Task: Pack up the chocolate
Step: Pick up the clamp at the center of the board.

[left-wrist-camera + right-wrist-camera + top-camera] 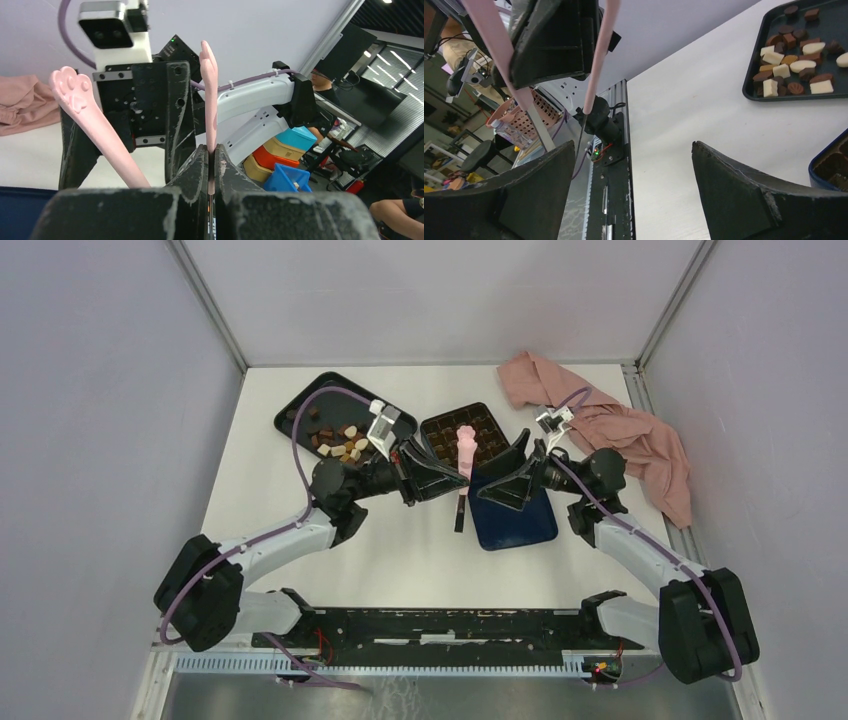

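Observation:
The chocolate pieces [340,440], dark brown, light brown and cream-white, lie in a black tray [300,400] at the back left; they also show in the right wrist view [791,62]. My left gripper [437,478] is shut on one arm of pink paw-tipped tongs [466,448] and holds them upright over the table middle. In the left wrist view the gripper [213,159] pinches that arm [209,90]; the other arm [95,130] hangs free. My right gripper [507,480] is open and empty, facing the tongs. In its own view the gripper [633,147] sits just short of the tongs [599,55].
A dark blue box with grid compartments [487,420] stands behind the grippers, and its flat lid [515,522] lies in front of it. A pink cloth [625,435] lies bunched at the back right. The tongs' dark metal end shows below their pink part.

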Robot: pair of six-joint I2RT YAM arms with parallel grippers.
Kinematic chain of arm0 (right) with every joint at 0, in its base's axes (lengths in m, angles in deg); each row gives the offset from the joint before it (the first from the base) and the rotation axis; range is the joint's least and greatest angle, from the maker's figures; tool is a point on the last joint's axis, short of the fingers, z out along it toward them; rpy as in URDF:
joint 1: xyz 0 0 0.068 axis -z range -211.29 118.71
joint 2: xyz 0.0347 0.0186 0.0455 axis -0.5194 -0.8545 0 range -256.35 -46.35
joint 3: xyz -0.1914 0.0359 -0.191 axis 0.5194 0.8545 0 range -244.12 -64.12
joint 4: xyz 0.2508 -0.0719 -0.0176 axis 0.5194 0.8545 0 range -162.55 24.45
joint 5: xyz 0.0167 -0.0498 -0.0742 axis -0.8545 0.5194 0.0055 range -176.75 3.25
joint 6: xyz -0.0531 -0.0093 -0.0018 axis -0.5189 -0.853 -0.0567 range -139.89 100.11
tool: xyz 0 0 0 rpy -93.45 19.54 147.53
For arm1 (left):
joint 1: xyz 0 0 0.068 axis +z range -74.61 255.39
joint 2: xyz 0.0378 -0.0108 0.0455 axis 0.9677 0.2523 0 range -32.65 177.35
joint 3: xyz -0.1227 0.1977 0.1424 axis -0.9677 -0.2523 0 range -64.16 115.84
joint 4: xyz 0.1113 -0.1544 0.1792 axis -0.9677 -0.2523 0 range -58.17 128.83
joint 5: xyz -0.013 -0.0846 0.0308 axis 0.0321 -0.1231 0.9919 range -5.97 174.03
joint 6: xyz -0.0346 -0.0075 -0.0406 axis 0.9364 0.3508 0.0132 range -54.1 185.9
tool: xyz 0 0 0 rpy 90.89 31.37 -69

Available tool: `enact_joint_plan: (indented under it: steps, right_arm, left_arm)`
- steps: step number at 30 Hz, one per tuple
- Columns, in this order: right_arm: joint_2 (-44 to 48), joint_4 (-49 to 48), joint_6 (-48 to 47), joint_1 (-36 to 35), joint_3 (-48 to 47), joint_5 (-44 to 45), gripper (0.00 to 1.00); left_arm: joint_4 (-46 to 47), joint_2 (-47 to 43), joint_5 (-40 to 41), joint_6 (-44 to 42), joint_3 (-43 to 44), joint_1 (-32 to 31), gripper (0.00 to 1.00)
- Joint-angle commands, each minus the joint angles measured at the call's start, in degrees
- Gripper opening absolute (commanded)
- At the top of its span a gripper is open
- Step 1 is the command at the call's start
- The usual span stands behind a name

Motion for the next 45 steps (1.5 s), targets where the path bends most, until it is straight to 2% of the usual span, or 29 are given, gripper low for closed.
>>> enact_joint_plan:
  steps: [1, 5, 11, 16, 18, 22, 26, 28, 32, 39, 45]
  right_arm:
    - [-0.7, -5.3, 5.7, -0.7, -1.3, -0.8, 0.91]
    - [-0.9, -6.4, 6.9, -1.2, -1.2, -0.7, 0.88]
    - [-1.3, -8.1, 8.5, -3.2, -0.8, 0.0, 0.85]
    - [-1.7, -8.0, 9.6, -3.2, 0.5, 1.8, 0.77]
    - [-1.8, -9.5, 11.1, -3.2, 0.8, 1.9, 0.70]
    - [-1.8, -9.6, 11.8, -3.2, 1.1, 2.1, 0.36]
    - [-2.0, -8.5, 11.6, -3.2, 2.0, 3.2, 0.11]
    - [-2.8, -6.8, 10.2, -3.2, 2.3, 3.9, 0.02]
    - [-5.6, -5.6, 9.3, -3.2, 2.4, 3.7, 0.00]
    - [-9.5, -6.9, 10.2, -3.2, 2.1, 2.7, 0.00]
    - [-8.1, -9.7, 11.1, -3.1, 1.8, 1.6, 0.00]
  left_arm:
    - [5.9, 2.5, -4.4, -0.9, 2.9, -0.5, 0.02]
    - [9.1, 4.4, -5.2, 0.5, 3.5, -0.9, 0.02]
    - [7.7, 6.7, -5.6, -1.6, 5.2, -3.4, 0.02]
    - [6.6, 8.1, -5.5, -4.1, 6.1, -6.1, 0.02]
    - [5.5, 8.3, -5.6, -5.1, 6.3, -6.7, 0.02]
    - [3.2, 8.0, -5.3, -7.3, 6.1, -7.2, 0.02]
    - [4.4, 6.2, -4.3, -10.9, 4.6, -8.0, 0.02]
    - [7.0, 4.6, -3.0, -14.4, 2.8, -9.3, 0.02]
    - [4.5, 2.3, -2.0, -19.8, 2.5, -11.3, 0.02]
    - [10.0, 2.6, -3.1, -17.3, 1.5, -11.8, 0.02]
    - [6.8, 2.1, -1.1, -19.5, -0.1, -11.8, 0.02]
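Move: The left gripper already holds one arm of the pink clamp just under its paw, paws up. The open right fingers wait some 5 cm to its right, about 3 cm farther out and 6 cm lower. From the right hand, the clamp's free arm is roughly 5 cm left, level fore and aft, and 4 cm up. The navy lid lies about 24 cm below, 3 cm farther out and 3 cm right; the chocolate box about 20 cm out, 8 cm left, also 24 cm down. Keep the left grip on the clamp and carry it about 5 cm down, 4 cm right and 4 cm back, bringing its free arm between the right fingers. Ease the open right gripper slightly back and left, shut it on the free arm below the paw, then lower it some 3 cm, rolling it about 15 degrees, top forward. ##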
